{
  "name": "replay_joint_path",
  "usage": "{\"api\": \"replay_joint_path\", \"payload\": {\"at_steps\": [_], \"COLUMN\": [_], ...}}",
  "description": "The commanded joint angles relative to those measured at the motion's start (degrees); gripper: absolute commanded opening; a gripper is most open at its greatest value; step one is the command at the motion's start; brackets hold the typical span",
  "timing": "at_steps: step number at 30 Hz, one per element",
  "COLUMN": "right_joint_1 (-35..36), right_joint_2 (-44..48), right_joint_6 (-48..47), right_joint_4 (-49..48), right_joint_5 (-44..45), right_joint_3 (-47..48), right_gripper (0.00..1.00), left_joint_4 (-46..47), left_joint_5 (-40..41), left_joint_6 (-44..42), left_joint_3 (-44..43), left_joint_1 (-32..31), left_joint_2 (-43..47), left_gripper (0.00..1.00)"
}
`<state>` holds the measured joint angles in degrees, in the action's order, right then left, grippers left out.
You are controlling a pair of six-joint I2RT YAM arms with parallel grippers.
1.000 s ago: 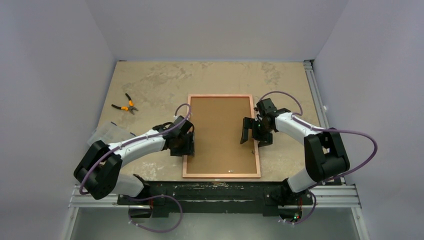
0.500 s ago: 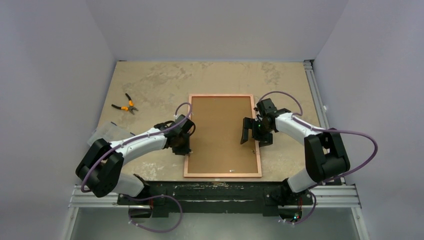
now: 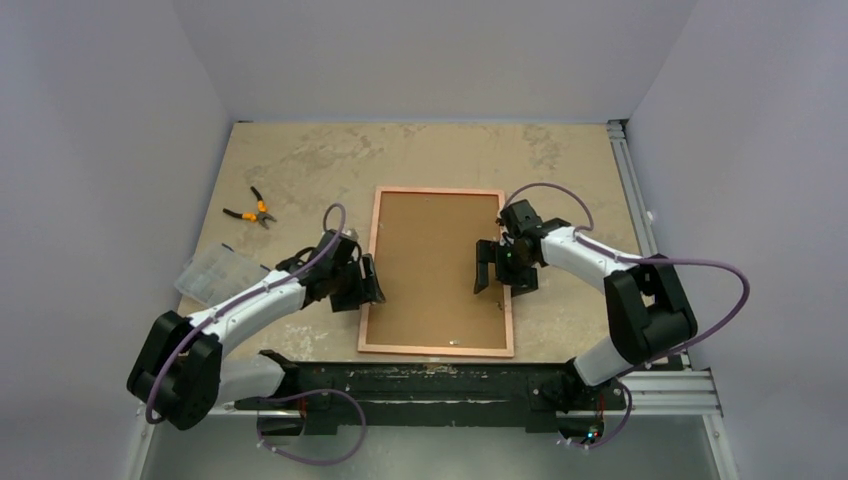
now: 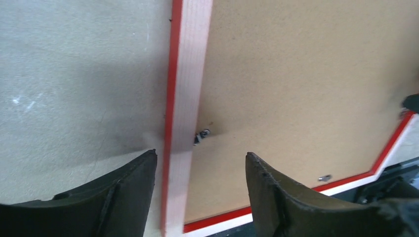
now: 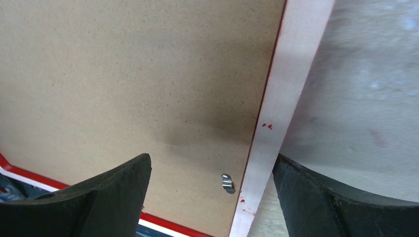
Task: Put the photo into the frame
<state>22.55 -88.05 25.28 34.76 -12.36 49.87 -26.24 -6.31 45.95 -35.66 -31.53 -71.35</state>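
Observation:
The frame [image 3: 435,190] lies face down on the table, its pale back rail and red outer edge showing around a brown backing board [image 3: 430,265]. The photo is hidden. My left gripper [image 3: 365,283] is open at the frame's left side and straddles the pale rail [image 4: 185,113], one finger over the table and one over the board. A small metal clip [image 4: 201,134] sits just ahead of the left gripper [image 4: 200,154]. My right gripper [image 3: 503,275] is open too, astride the right rail [image 5: 276,113]. In its wrist view the right gripper [image 5: 211,158] has another clip [image 5: 227,183] between its fingers.
Orange-handled pliers [image 3: 251,210] lie at the left of the table. A clear plastic container [image 3: 212,272] sits near the left arm. An aluminium rail [image 3: 630,190] runs along the table's right edge, and the arms' base bar [image 3: 430,380] lies just below the frame.
The frame has slid a little to the left and turned slightly. My left gripper narrowed, then opened again and drew back left. My right gripper shifted left with the frame.

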Motion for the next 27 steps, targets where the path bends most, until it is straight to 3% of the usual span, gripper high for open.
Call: {"api": "replay_joint_path", "payload": {"at_steps": [1, 8, 16, 22, 27], "right_joint_1": [4.8, 10.6, 11.0, 11.4, 12.4], "right_joint_2": [-3.7, -5.2, 0.1, 0.9, 0.5], "right_joint_6": [2.6, 1.3, 0.5, 0.4, 0.0], "right_joint_4": [-2.3, 2.1, 6.6, 7.4, 8.3], "right_joint_5": [-2.0, 7.0, 12.3, 13.5, 14.6], "right_joint_3": [1.6, 6.3, 2.5, 1.2, 1.5], "right_gripper": [0.9, 0.9, 0.87, 0.7, 0.45], "left_joint_4": [1.2, -5.4, -4.8, -4.1, -3.8], "left_joint_5": [-3.1, 2.2, 2.4, 2.0, 1.8], "left_joint_6": [0.8, -0.1, 0.0, 0.1, 0.2], "left_joint_3": [0.6, -0.8, 0.6, 0.4, 0.3], "left_joint_1": [2.7, 3.1, 3.1, 3.1, 3.1], "left_joint_2": [4.9, 5.8, 4.8, 3.3, 2.5], "left_gripper": [0.66, 0.66, 0.66, 0.65, 0.65]}}
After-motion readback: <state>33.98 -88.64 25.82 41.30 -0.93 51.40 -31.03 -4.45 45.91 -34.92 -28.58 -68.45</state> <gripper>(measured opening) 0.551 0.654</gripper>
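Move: The metal tab by the right rail lies about 3 cm back and 1 cm right of the right hand, some 1 cm below; the tab on the near rail is roughly 12 cm back and 9 cm left of the right hand. Almost directly under the left hand, about 2 cm down, is the left rail's tab, with the near rail's tab some 9 cm back and 17 cm right of the left hand. Its outer finger against the outside of the right rail, the right hand keeps pushing the frame left about 3 cm, then eases back and to the right, about 2 cm each way, turning slightly and half closing its fingers around rail and tab. The left hand hops up 1 cm and goes left about 2.5 cm with the frame, then sinks again, fingers staying open astride the left rail. ##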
